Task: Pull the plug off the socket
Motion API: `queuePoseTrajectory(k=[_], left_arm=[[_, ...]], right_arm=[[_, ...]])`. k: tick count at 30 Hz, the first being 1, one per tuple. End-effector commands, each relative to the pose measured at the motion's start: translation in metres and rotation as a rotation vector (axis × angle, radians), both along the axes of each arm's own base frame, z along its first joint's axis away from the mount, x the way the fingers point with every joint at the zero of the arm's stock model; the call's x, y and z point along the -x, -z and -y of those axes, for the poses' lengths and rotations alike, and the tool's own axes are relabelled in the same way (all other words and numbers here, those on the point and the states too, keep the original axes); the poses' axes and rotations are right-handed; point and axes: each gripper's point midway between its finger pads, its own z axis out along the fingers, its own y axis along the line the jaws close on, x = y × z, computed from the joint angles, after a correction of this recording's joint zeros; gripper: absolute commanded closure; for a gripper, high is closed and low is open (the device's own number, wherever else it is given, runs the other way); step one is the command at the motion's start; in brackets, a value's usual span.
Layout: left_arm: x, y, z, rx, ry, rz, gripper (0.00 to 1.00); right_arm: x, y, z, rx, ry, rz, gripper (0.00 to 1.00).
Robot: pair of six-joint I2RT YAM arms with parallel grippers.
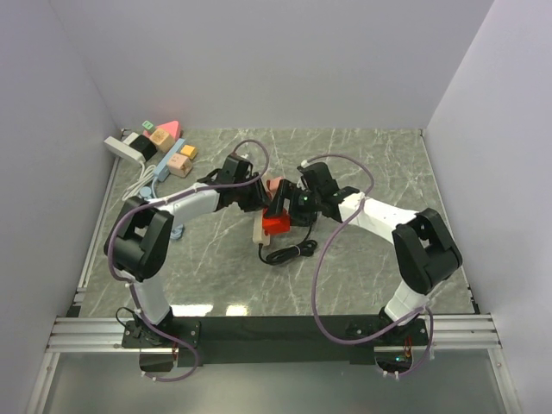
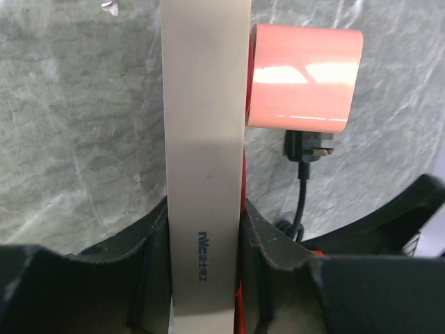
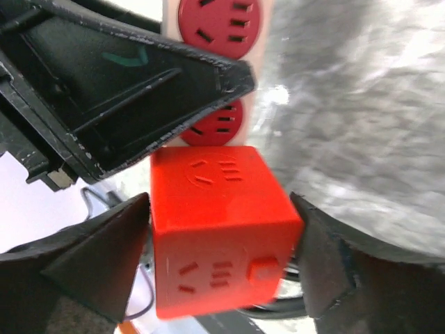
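Observation:
The socket is a long white power strip with round red outlets; my left gripper is shut on its sides, and shows in the top view too. A red cube plug sits against the strip's outlet face. My right gripper straddles this cube, with a finger closing in on each side. A pink block lies beside the strip's far part, with a black plug and cord at its near face.
A black cable coils on the marble table just in front of the strip. At the back left lie a second white power strip and coloured blocks. White walls enclose the table on three sides.

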Motion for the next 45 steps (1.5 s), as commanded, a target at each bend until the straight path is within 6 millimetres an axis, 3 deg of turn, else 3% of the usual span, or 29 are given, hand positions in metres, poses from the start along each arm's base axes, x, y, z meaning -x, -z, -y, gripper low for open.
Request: queuePoseTrajectory(k=[1,3,6,7,8,10,11,15,19,20,21,26,30,33,35,37,38,39,43,45], left_arm=[[-0.017,-0.074,0.017,0.169,-0.018,0.157,1.0],[-0.018,-0.076,0.016,0.176,-0.028,0.164,0.99],[-0.02,-0.076,0.013,0.181,-0.044,0.168,0.99],[-0.021,-0.076,0.011,0.185,-0.045,0.169,0.99],[-0.021,-0.073,0.009,0.181,-0.047,0.165,0.99],[-0.023,-0.065,0.001,0.155,-0.05,0.165,0.99],[-0.023,-0.059,-0.004,0.14,-0.053,0.163,0.99],[-0.019,-0.019,-0.037,0.035,-0.077,0.127,0.99],[-0.016,0.004,-0.059,-0.063,-0.067,0.113,0.99],[-0.016,0.009,-0.061,-0.082,-0.061,0.107,0.99],[-0.018,0.009,-0.062,-0.096,-0.055,0.105,0.99],[-0.022,0.006,-0.063,-0.12,-0.043,0.11,0.99],[-0.03,-0.012,-0.055,-0.085,-0.038,0.135,0.99],[-0.032,-0.034,-0.048,-0.04,-0.021,0.167,1.0],[-0.031,-0.049,-0.043,-0.007,-0.001,0.192,0.99],[-0.027,-0.061,-0.035,0.033,0.045,0.205,0.99],[-0.024,-0.067,-0.034,0.046,0.055,0.213,0.99],[-0.021,-0.069,-0.031,0.061,0.075,0.211,0.99],[-0.005,-0.066,-0.026,0.093,0.145,0.197,0.99],[0.003,-0.058,-0.024,0.105,0.174,0.171,0.99]], right_arm=[[0.002,-0.008,-0.019,-0.077,-0.026,-0.019,0.16],[0.003,-0.006,-0.025,-0.097,-0.037,-0.044,0.24],[0.007,-0.006,-0.03,-0.128,-0.044,-0.059,0.47],[0.007,-0.006,-0.029,-0.129,-0.046,-0.06,0.67],[0.007,-0.007,-0.027,-0.127,-0.044,-0.056,0.78],[0.009,-0.013,-0.022,-0.127,-0.049,-0.058,0.97],[0.008,-0.016,-0.018,-0.126,-0.05,-0.049,1.0],[-0.01,-0.044,0.026,-0.15,0.03,0.001,1.0],[-0.024,-0.051,0.064,-0.078,0.047,0.009,1.0],[-0.037,-0.052,0.072,-0.017,0.057,0.052,1.0],[-0.029,-0.045,0.08,0.036,0.047,0.0,1.0],[-0.031,-0.042,0.091,0.146,-0.006,-0.001,1.0],[-0.036,-0.057,0.106,0.188,0.066,0.066,1.0],[-0.057,-0.054,0.144,0.263,0.254,0.078,1.0],[-0.077,-0.043,0.179,0.371,0.407,0.062,1.0],[-0.091,-0.031,0.231,0.506,0.604,0.008,1.0],[-0.102,-0.026,0.243,0.531,0.654,-0.011,1.0],[-0.108,-0.023,0.265,0.542,0.723,-0.041,1.0],[-0.142,-0.018,0.309,0.532,0.945,-0.07,1.0],[-0.168,-0.012,0.334,0.474,1.063,-0.08,1.0]])
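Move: Between the right hand's open fingers sits the red cube plug, about 2 cm to the left and 1 cm below the hand point; the pink cylinder on the same strip is roughly 12 cm ahead and 3 cm left, and the bundled black cord lies on the table 9 cm back, 4 cm right and 9 cm below. From the left hand, which already holds the lifted socket strip, the plug is some 6 cm back, 4 cm right and slightly lower. Easing 1–2 cm left, the right fingers close on the red plug, then the hand pulls it right and up off the strip's socket face and swings on about 30 cm right and 14 cm forward, sinking back to its starting height and turning some 50 degrees clockwise. The left hand keeps its pinch on the strip against the pull, jumps about 7 cm left, then drifts partly back while rising. ##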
